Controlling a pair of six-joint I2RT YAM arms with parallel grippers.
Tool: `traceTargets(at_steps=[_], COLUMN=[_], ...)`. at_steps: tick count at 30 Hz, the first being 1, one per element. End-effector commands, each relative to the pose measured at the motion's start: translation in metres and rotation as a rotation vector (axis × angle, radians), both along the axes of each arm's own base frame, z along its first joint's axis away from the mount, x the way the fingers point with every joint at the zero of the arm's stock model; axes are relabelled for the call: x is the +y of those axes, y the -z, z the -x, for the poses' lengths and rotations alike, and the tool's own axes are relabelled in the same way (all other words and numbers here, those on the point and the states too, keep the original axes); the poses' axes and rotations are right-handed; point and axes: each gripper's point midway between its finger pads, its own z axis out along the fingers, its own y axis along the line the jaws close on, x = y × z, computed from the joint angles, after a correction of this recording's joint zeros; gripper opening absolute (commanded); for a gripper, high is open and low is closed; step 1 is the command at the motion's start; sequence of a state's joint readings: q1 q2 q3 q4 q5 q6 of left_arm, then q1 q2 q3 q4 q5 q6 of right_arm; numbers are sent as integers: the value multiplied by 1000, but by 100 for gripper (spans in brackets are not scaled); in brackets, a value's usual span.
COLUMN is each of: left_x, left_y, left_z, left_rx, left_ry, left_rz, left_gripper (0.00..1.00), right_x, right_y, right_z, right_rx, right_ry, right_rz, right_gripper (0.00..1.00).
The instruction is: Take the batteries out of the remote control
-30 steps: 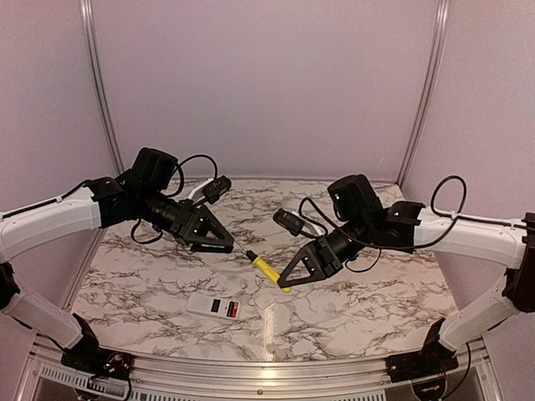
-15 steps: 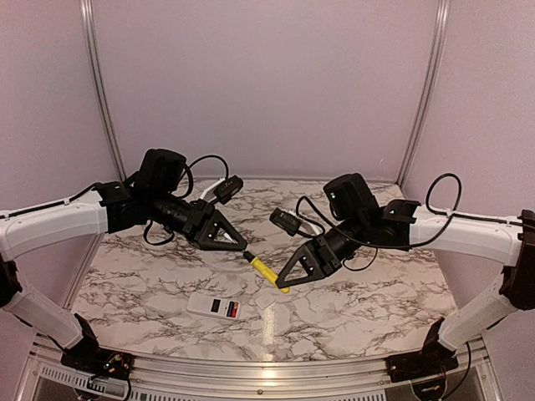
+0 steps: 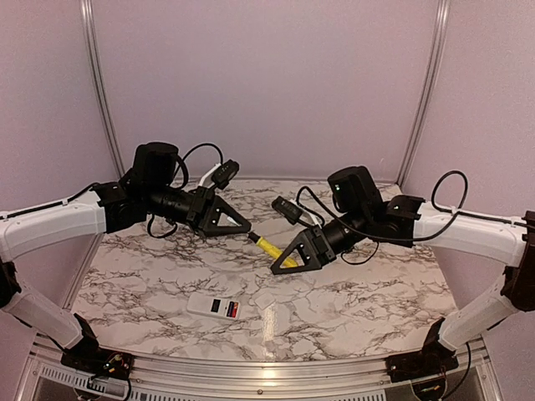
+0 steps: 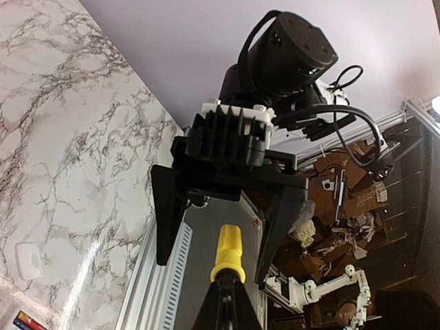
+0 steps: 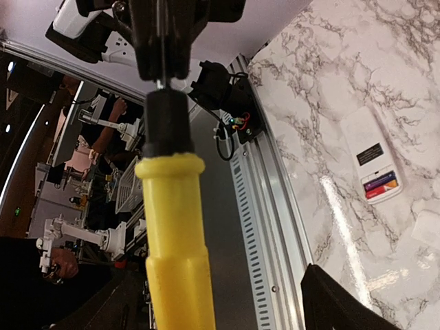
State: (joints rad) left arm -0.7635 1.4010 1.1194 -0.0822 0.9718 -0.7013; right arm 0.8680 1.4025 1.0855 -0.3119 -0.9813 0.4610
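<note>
The white remote control [image 3: 215, 306] lies on its face on the marble near the front edge, its compartment open with a red and a dark battery [image 3: 231, 309] inside. In the right wrist view the remote control [image 5: 375, 155] and its batteries [image 5: 380, 184] show too. Above the table's middle, a yellow-handled screwdriver [image 3: 269, 249] hangs in the air. My left gripper [image 3: 243, 231] is shut on its metal shaft. My right gripper [image 3: 281, 264] is open, its fingers [image 4: 165, 213] straddling the yellow handle [image 5: 175, 234] without touching it.
A small squarish white cover piece [image 3: 267, 298] lies on the marble just right of the remote, also seen as the cover piece [image 5: 430, 230] in the right wrist view. The table's metal front rail [image 5: 275, 227] runs below the grippers. Lilac walls enclose the sides and back.
My left gripper moved right and closed on the screwdriver's metal shaft. My right gripper opened off the yellow handle. The screwdriver rose slightly towards the back.
</note>
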Motion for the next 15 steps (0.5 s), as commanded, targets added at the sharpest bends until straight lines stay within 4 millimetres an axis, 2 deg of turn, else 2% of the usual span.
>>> traceTargets(at_steps=[1, 6, 11, 15], left_x=[10, 9, 8, 7], left_y=[-64, -80, -98, -113], left_z=[-26, -42, -53, -56], left_rx=[-89, -105, -114, -101], left_ry=[-121, -181, -227, -233], left_rz=[209, 255, 315, 374], left_gripper=[0, 0, 0, 0], right_x=[7, 6, -3, -1], right_y=[-65, -110, -142, -157], right_z=[-33, -55, -69, -81], right_rx=[-119, -117, -199, -199], right_ry=[191, 360, 468, 528], right_rz=[-141, -292, -343, -384], right_gripper=[81, 77, 75, 73])
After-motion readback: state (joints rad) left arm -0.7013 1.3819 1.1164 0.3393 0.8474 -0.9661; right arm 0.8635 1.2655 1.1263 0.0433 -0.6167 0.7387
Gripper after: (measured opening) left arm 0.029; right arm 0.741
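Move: The screwdriver is already pinched by its shaft in my left hand. Its yellow handle's middle lies about 5 cm to the right of that hand, 4 cm back and 4 cm lower. From my open right hand the handle is within some 2 cm forward, 1 cm left and 1 cm up. The remote control lies about 10 cm left of my left hand, 2 cm back and 28 cm below; the battery cover is about 3 cm right of that hand, level with it in reach, and 29 cm below. I lift both hands together, up and forward, away from the remote control: my right about 12 cm up and 6 forward, my left about 8 up and 5 forward. My left fingers stay shut on the shaft; my right ones stay wide open, straddling the handle. Both wrists swing level, the right turning some 30 degrees partly clockwise, until the hands point straight at each other. ##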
